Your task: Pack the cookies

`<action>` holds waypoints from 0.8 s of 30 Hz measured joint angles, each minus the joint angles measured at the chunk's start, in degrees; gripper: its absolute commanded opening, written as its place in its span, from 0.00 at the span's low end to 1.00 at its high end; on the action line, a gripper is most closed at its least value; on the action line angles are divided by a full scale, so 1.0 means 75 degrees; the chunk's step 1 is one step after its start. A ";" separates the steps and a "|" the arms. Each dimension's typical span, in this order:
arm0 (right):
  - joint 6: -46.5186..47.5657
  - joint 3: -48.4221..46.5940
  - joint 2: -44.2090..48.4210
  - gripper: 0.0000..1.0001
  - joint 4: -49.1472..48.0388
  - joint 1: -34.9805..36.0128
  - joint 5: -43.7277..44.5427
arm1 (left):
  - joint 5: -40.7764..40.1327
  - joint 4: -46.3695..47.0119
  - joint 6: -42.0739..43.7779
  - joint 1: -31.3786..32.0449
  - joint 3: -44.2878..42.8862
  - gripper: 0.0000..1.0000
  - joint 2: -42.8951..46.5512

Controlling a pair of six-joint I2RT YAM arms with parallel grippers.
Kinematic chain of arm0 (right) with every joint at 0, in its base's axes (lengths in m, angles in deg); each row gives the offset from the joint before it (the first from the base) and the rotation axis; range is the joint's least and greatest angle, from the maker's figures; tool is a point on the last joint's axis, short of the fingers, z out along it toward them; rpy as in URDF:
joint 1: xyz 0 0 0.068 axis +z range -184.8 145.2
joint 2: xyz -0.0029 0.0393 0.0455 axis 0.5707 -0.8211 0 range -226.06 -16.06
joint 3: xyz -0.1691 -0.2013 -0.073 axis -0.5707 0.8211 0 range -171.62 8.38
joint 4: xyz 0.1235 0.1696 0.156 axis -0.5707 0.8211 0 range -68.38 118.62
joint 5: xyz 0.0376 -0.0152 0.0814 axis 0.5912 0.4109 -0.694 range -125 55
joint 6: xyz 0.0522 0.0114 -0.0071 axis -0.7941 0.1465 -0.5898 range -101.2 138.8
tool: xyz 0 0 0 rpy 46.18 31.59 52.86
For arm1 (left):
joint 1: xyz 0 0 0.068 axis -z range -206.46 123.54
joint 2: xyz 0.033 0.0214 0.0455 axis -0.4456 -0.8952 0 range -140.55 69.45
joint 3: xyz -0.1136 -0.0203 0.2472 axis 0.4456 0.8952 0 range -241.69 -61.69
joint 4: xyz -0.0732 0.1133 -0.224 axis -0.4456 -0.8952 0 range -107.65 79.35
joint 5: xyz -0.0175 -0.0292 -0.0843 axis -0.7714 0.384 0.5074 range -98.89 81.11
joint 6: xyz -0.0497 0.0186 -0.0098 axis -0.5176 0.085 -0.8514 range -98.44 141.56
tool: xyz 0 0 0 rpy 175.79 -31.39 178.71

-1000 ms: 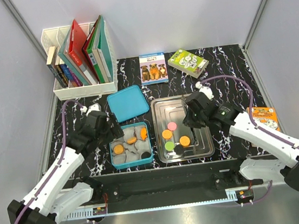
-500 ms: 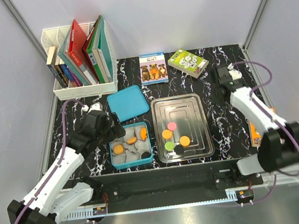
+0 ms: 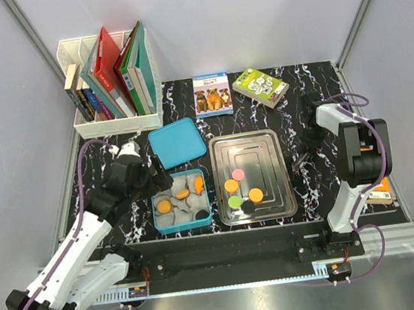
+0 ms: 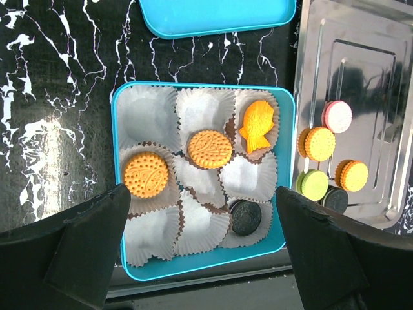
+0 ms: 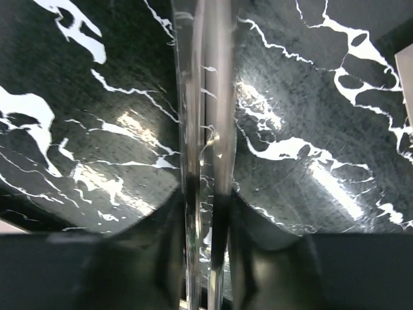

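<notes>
A blue box (image 4: 116,142) lined with white paper cups holds two round orange cookies (image 4: 146,174), a fish-shaped orange one (image 4: 257,126) and a black one (image 4: 246,217). The steel tray (image 3: 252,149) beside it carries a pink cookie (image 4: 337,117), two orange ones (image 4: 319,143), a green one (image 4: 314,185) and a black one (image 4: 335,199). My left gripper (image 4: 200,232) hangs open above the box's back left corner, and nothing is between its fingers. My right gripper (image 5: 206,213) is shut on thin metal tongs (image 5: 197,129) over bare tabletop, right of the tray.
The box's blue lid (image 3: 177,143) lies behind it. A white rack of books (image 3: 111,83) stands at the back left. Two small printed boxes (image 3: 212,95) (image 3: 260,87) lie at the back. An orange packet (image 3: 382,192) shows partly under the folded right arm.
The right arm has swung away from the tray to the right side of the table and folded back on itself. The left arm has barely moved; the cookies lie as before.
</notes>
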 measured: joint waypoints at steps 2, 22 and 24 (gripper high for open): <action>0.0108 -0.0003 -0.0012 0.58 0.0017 -0.0096 -0.0134 | 0.0000 0.0000 0.0000 0.0000 0.0000 0.99 0.0050; -0.0131 0.0289 0.1848 1.00 -0.0003 -0.0259 -0.0262 | -0.0064 -0.0009 0.0012 0.0000 0.0000 0.99 -0.0041; -0.0207 0.0128 0.2664 1.00 0.0050 -0.0181 -0.0364 | -0.0102 -0.0012 0.0035 0.0000 0.0000 0.99 -0.0052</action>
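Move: The tongs are in the right hand's barely parted fingers, down beside the tray, their middle about 2 cm back and 1 cm to the left of it. The tray's middle lies roughly 25 cm to the right hand's left and 8 cm back; the green box stands some 25 cm ahead and 18 cm left. From the left hand, the tongs are about 57 cm to the right, 7 cm ahead and 14 cm lower. The right fingers open wide, letting go of the tongs beside the tray, then the hand rises about 11 cm. ##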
